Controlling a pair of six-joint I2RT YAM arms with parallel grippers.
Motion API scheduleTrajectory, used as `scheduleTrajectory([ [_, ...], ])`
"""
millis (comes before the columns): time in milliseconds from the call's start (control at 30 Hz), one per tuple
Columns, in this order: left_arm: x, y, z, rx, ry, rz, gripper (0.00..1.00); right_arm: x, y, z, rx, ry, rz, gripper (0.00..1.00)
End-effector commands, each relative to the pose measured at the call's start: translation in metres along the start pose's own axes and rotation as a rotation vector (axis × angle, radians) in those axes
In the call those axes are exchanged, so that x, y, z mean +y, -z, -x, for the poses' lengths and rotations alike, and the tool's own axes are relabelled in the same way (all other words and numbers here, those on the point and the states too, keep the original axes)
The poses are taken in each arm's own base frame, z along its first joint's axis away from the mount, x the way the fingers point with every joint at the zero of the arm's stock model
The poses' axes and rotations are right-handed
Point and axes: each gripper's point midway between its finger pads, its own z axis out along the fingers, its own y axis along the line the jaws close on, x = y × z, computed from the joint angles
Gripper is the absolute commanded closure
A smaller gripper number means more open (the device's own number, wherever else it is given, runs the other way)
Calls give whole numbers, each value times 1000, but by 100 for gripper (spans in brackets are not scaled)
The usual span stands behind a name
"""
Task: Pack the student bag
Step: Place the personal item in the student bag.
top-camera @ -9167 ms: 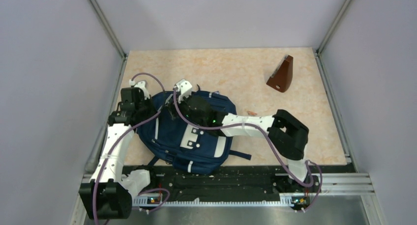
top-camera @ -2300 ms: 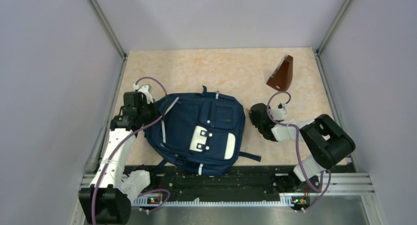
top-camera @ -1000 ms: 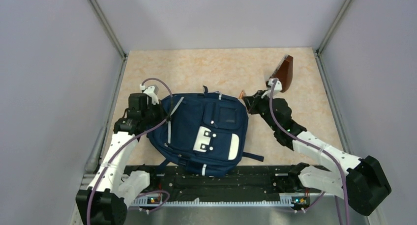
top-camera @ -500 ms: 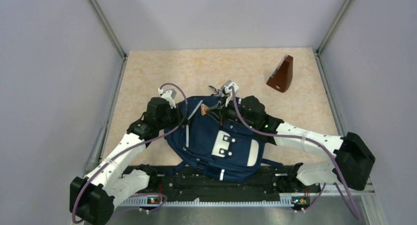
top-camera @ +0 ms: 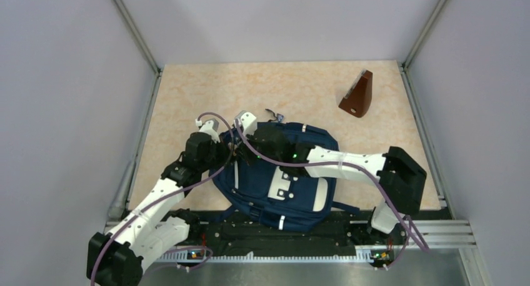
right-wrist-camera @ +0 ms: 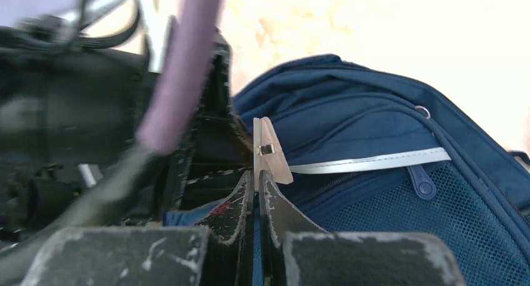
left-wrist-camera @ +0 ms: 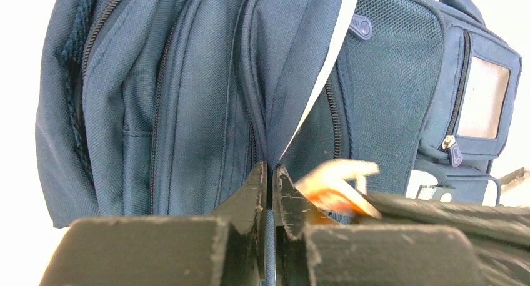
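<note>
The student bag [top-camera: 294, 186], navy with white patches, lies flat in the middle of the table. My left gripper [left-wrist-camera: 270, 173] is shut on a fold of the student bag's [left-wrist-camera: 187, 98] fabric beside a zip, at its upper left edge. My right gripper [right-wrist-camera: 256, 180] is shut on a small tan clip [right-wrist-camera: 269, 158] with a metal spring, held just over the student bag [right-wrist-camera: 375, 130] next to the left gripper's black body. From above, the left gripper [top-camera: 226, 152] and right gripper [top-camera: 241, 153] meet at the bag's top left corner. The clip [left-wrist-camera: 334, 186] shows blurred in the left wrist view.
A brown wedge-shaped object [top-camera: 357, 95] stands at the back right of the table. The right arm [top-camera: 340, 162] reaches across the top of the bag. Metal frame rails [top-camera: 134, 33] and grey walls bound the table on three sides.
The right gripper swung from beside the brown wedge leftward across the bag's top, carrying the clip to the left gripper. The bag was dragged right and nearer, then settled.
</note>
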Motion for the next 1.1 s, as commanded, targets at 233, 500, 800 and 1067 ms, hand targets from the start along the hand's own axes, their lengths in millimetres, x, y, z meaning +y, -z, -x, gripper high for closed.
scheduleTrajectory([
  [233, -2, 8, 16, -105, -4, -12, 100, -19, -18, -13, 138, -20, -217, 100],
  [500, -6, 14, 25, -143, -16, -18, 100, -19, -12, -32, 292, 26, -249, 100],
  [800, -8, 21, 34, -184, -45, -21, 100, -23, 1, -42, 357, 25, -270, 100],
  [1067, -24, 26, 38, -196, -91, -103, 100, -7, 3, -42, 387, 9, -180, 100],
])
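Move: The right hand holds the small orange-and-white personal item above the student bag. The open pocket mouth lies about 8 cm below it, some 2 cm to the right and 1 cm ahead. The flap edge, already pinched by the left fingers, is roughly 7 cm below the right hand and 2 cm left; the loose buckle is some 11 cm ahead and 13 right, well below. From the left hand, the mouth is about 4 cm right and 2 down. Keeping its pinch on the pocket flap's edge, the left hand draws it up and left, about 1 cm each way. The right hand, still gripping the personal item, sinks about 5 cm towards the pocket mouth, first edging slightly forward, then easing back and some 2 cm right, clear of the left fingers, while its fingers tip down about 25 degrees. Its fingers stay shut. ##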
